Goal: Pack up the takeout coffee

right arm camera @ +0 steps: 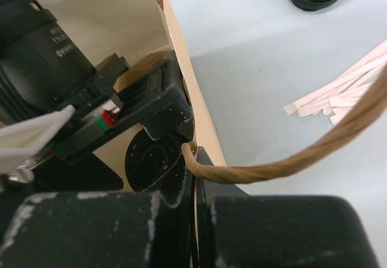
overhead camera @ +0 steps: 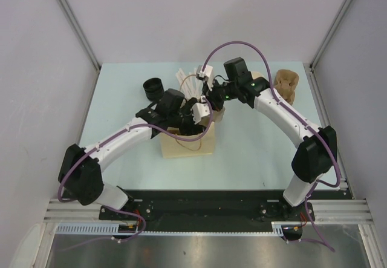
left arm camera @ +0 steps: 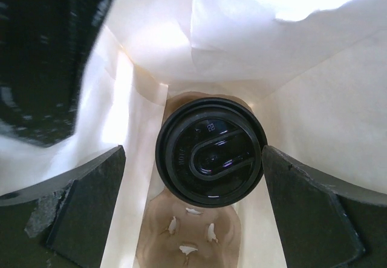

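Observation:
The takeout coffee [left arm camera: 210, 159], a cup with a round black lid, stands inside the paper bag [overhead camera: 187, 144] on a brown pulp carrier [left arm camera: 190, 238]. My left gripper [left arm camera: 193, 210] reaches down into the bag and is open. Its left finger [left arm camera: 84, 207] is clear of the lid and its right finger [left arm camera: 308, 213] is at the lid's edge. My right gripper [right arm camera: 195, 159] is shut on the bag's upper wall [right arm camera: 199, 111] beside its twisted paper handle [right arm camera: 290, 159]. The lid also shows in the right wrist view [right arm camera: 151, 162]. In the top view both grippers meet over the bag's mouth [overhead camera: 202, 107].
A stack of loose black lids [overhead camera: 153, 88] stands at the back left. White paper strips [overhead camera: 188, 80] lie fanned behind the bag. A brown pulp carrier [overhead camera: 286, 85] lies at the back right. Walls close in the table's sides.

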### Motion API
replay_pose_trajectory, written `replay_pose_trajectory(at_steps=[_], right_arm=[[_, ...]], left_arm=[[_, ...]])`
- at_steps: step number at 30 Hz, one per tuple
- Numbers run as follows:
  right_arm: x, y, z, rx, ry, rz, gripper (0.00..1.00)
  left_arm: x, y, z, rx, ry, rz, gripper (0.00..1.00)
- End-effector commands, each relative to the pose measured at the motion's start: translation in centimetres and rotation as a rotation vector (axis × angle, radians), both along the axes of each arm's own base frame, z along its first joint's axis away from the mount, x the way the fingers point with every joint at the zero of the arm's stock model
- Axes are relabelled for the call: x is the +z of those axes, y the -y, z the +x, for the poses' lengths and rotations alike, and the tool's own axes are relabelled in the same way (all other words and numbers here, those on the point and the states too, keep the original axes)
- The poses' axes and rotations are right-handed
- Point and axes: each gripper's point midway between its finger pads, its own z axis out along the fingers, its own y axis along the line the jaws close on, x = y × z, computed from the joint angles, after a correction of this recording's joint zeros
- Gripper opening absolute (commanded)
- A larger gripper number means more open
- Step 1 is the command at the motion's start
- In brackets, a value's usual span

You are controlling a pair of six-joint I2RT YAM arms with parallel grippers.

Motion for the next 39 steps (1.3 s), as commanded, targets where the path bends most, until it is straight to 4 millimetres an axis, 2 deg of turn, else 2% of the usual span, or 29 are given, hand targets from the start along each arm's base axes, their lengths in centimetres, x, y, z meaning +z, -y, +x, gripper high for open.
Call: replay_pose_trajectory(at_steps=[1,5,9,23,31,39], right_arm=[[-2.7,0.8,-1.4,-0.004,-0.112,-0.087,0.0],[-2.5,0.9,-1.2,-0.006,-0.101,-0.088,0.0],[-2.3,0.9,-1.1,-0.009,-0.097,-0.089,0.0],[-1.9,1.2,-1.2,-0.01,-0.081,-0.094,0.0],[-0.3,1.2,-1.9,-0.004,-0.095,-0.075,0.0],[-0.2,3.0,-2.1,-0.039,-0.123,-0.107,0.0]], left_arm=[[4.1,0.4,0.2,-0.032,0.104,-0.076,0.99],[5.7,0.2,-0.1,-0.03,0.115,-0.09,0.99],[8.6,0.2,-0.5,-0.037,0.143,-0.124,0.99],[12.9,-1.0,-1.1,0.023,0.157,-0.185,0.99],[15.9,-2.2,-1.1,0.093,0.153,-0.237,0.99],[18.7,-3.6,0.2,0.184,0.174,-0.295,0.99]])
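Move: The released coffee cup stands upright in the bag's tray, its middle about 8 cm below the open left gripper and only 1 cm back and 1 cm right. The tray's empty pocket is roughly 9 cm left of the cup; the pinched bag rim lies some 3 cm ahead of the left hand, 6 cm right and 8 cm up. The straws lie about 20 cm ahead of it, 1 cm left. From the right hand, the cup is 4 cm back, 5 cm left and 15 cm down. Lift the left gripper, fingers kept wide open, about 15 cm almost straight up from the lidded cup and out through the mouth of the bag, drifting some 3 cm left near the end while the fingertips tip up by roughly 15 degrees. Keep the right gripper shut on the bag's rim, letting it ease slightly back and right. ##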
